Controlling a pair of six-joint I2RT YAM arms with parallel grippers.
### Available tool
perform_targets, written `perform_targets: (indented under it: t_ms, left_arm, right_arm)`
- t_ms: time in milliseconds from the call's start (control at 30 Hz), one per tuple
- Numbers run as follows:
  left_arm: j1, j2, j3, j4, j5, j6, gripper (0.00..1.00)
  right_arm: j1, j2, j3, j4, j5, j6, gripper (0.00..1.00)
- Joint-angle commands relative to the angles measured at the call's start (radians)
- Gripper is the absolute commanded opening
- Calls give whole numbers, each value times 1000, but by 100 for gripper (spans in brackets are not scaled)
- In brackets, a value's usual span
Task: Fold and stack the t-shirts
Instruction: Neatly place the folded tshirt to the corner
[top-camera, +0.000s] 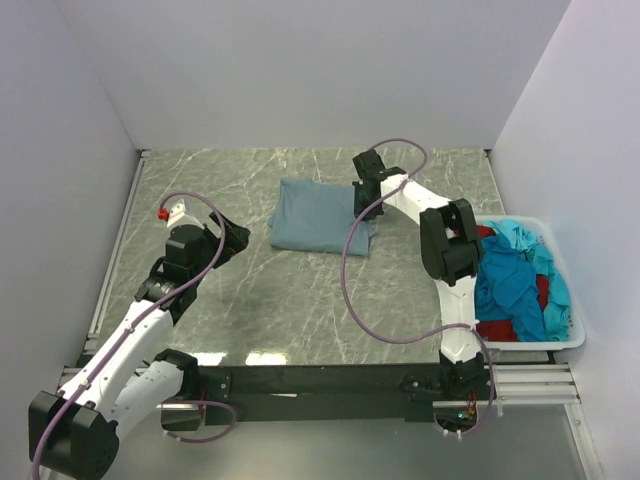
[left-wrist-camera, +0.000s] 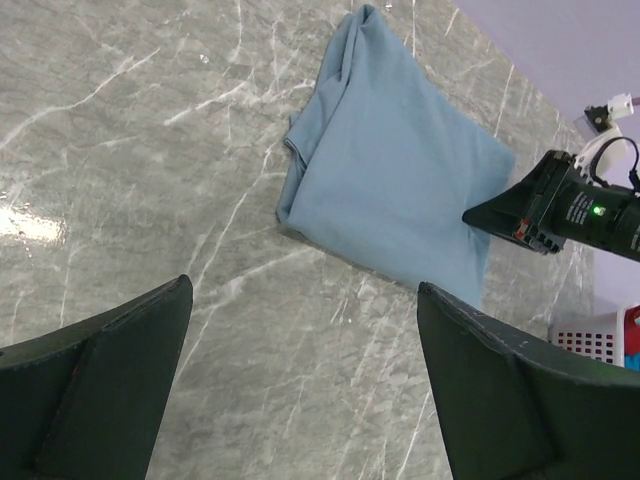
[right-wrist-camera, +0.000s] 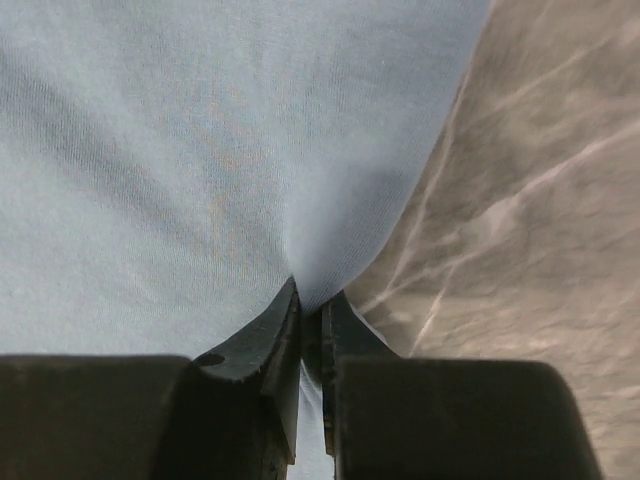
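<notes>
A grey-blue t-shirt (top-camera: 318, 214) lies folded into a rough rectangle on the marble table, also in the left wrist view (left-wrist-camera: 400, 180). My right gripper (top-camera: 364, 210) is down at its right edge, shut on a pinch of the grey-blue cloth (right-wrist-camera: 200, 160), which bunches up between the two fingers (right-wrist-camera: 312, 310). My left gripper (top-camera: 232, 238) hovers over bare table to the left of the shirt, jaws wide open with nothing between them (left-wrist-camera: 305, 300). Turquoise t-shirts (top-camera: 515, 275) and a dark red one (top-camera: 497, 330) lie heaped in the bin.
A white plastic bin (top-camera: 570, 345) stands at the table's right edge beside the right arm. Grey walls close in the table on the left, back and right. A purple cable (top-camera: 350, 280) loops from the right arm over the table.
</notes>
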Motion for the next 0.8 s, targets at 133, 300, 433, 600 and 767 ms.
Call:
perform_targets:
  t_ms: [133, 300, 433, 600, 767]
  left_arm:
    - [3, -18, 31, 7, -17, 34, 99]
    - [3, -11, 26, 53, 14, 29, 99]
    - [3, 18, 36, 74, -3, 31, 100]
    - [3, 66, 63, 79, -22, 34, 99]
    - [3, 129, 98, 93, -20, 48, 99]
  right_arm:
    - [-61, 21, 170, -49, 244, -197, 0]
    - [-168, 57, 290, -85, 262, -251, 0]
    - [-232, 81, 336, -34, 290, -397, 0]
    - [-315, 129, 396, -14, 341, -488, 0]
    - [-401, 176, 454, 32, 344, -514, 0]
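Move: The right hand already holds the folded t-shirt by its right edge, close above the table, the shirt's middle some 11 cm left and 1 cm back. The table's far-right corner lies roughly 20 cm ahead of this hand and 40 cm right; the laundry bin is about 22 cm back and 40 cm right. From the idle left hand the corner is some 35 cm ahead, 73 cm right and 18 cm below. Still pinching, the right hand lifts and drags the t-shirt some 25 cm right, 10 forward, towards the corner. ##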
